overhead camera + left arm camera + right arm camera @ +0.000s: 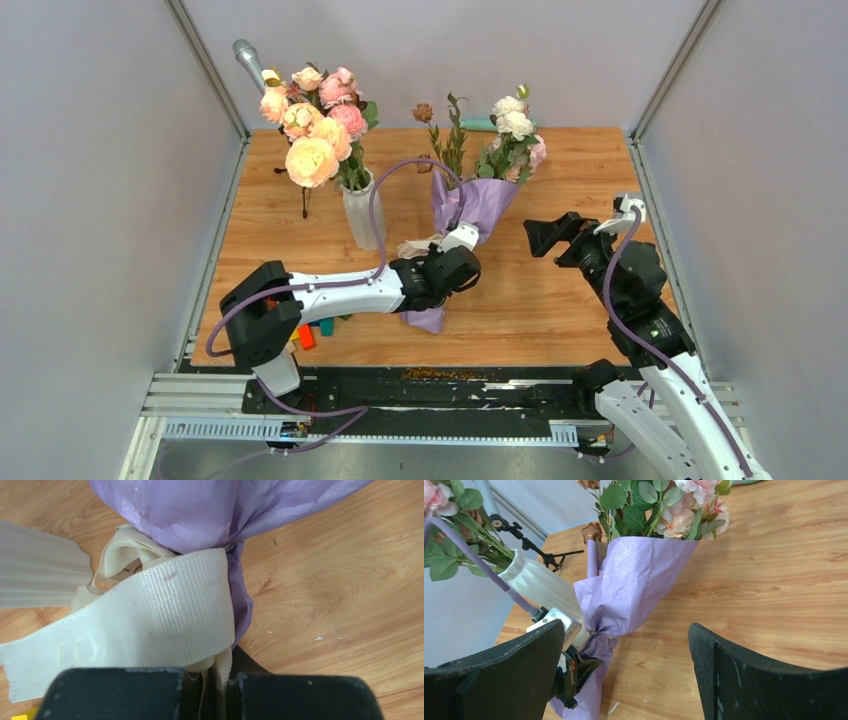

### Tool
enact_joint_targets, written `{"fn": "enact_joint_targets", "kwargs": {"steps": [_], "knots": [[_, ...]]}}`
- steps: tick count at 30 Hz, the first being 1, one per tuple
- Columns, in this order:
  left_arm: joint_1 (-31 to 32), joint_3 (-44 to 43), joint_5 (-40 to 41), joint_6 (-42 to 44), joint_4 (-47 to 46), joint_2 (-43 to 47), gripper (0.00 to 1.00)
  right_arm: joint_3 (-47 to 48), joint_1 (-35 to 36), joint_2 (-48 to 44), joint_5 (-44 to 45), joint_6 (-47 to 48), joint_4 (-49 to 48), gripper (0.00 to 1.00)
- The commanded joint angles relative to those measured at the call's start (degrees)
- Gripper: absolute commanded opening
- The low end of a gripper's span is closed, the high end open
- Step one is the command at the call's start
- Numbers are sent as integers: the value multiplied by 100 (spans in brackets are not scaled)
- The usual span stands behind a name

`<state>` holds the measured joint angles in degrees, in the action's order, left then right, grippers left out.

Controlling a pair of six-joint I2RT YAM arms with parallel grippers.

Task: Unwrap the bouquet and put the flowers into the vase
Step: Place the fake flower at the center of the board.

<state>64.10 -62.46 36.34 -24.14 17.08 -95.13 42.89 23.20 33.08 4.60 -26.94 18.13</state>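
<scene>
The bouquet (478, 205) stands tilted mid-table, its lilac paper (634, 580) cinched at the neck by a beige ribbon (150, 615). The flowers (512, 125), small white and pale pink roses with green leaves (679, 515), stick out of its top. My left gripper (440, 268) sits low at the neck, shut on a strand of the ribbon (215, 685). The ribbed white vase (362, 215) stands just left of the bouquet (544, 585). My right gripper (540, 235) hovers to the bouquet's right, open and holding nothing (626, 630).
Large peach and pink blooms (315, 120) fill the vase. A grey microphone (247, 58) on a small black tripod (303, 195) stands behind it. Small coloured objects (312, 332) lie under the left arm. Grey walls close in both sides.
</scene>
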Motion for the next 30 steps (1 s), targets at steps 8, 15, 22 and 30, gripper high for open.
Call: {"fn": "enact_joint_targets", "kwargs": {"steps": [8, 15, 22, 30], "knots": [[59, -927, -440, -638, 23, -759, 10, 4, 11, -27, 369, 73, 476, 94], [60, -1188, -743, -798, 105, -992, 38, -67, 12, -127, 397, 115, 565, 93], [68, -1287, -1266, -757, 59, -678, 73, 102, 12, -170, 455, 289, 710, 93], [74, -803, -2506, -607, -361, 218, 91, 266, 16, -316, 525, 230, 1063, 94]]}}
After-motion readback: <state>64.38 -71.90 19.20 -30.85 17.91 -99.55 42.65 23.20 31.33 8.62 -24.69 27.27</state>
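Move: The purple-wrapped bouquet is already tied-waist-tight in the left fingers, heads leaning up and forward; the bare board spot for its waist lies about 4 cm right and 5 cm below, level fore and aft. The white vase stands some 15 cm left and 6 cm ahead, its middle about hand height; the toy blocks lie roughly 24 cm left, 12 cm back and 7 cm down. From the open right hand, that spot is about 15 cm left, level fore and aft, and 23 cm below. The bouquet is lowered and carried rightwards, away from the vase, by the left hand: some 4 cm right and 3 cm down as the hand tips down, its fingers starting to open on the way. They spread wide and let go of the waist while the hand goes on another 3 to 4 cm right, then climbs nearly 5 cm and draws back slightly. The empty, open right hand eases down about 3 cm and slightly right. ##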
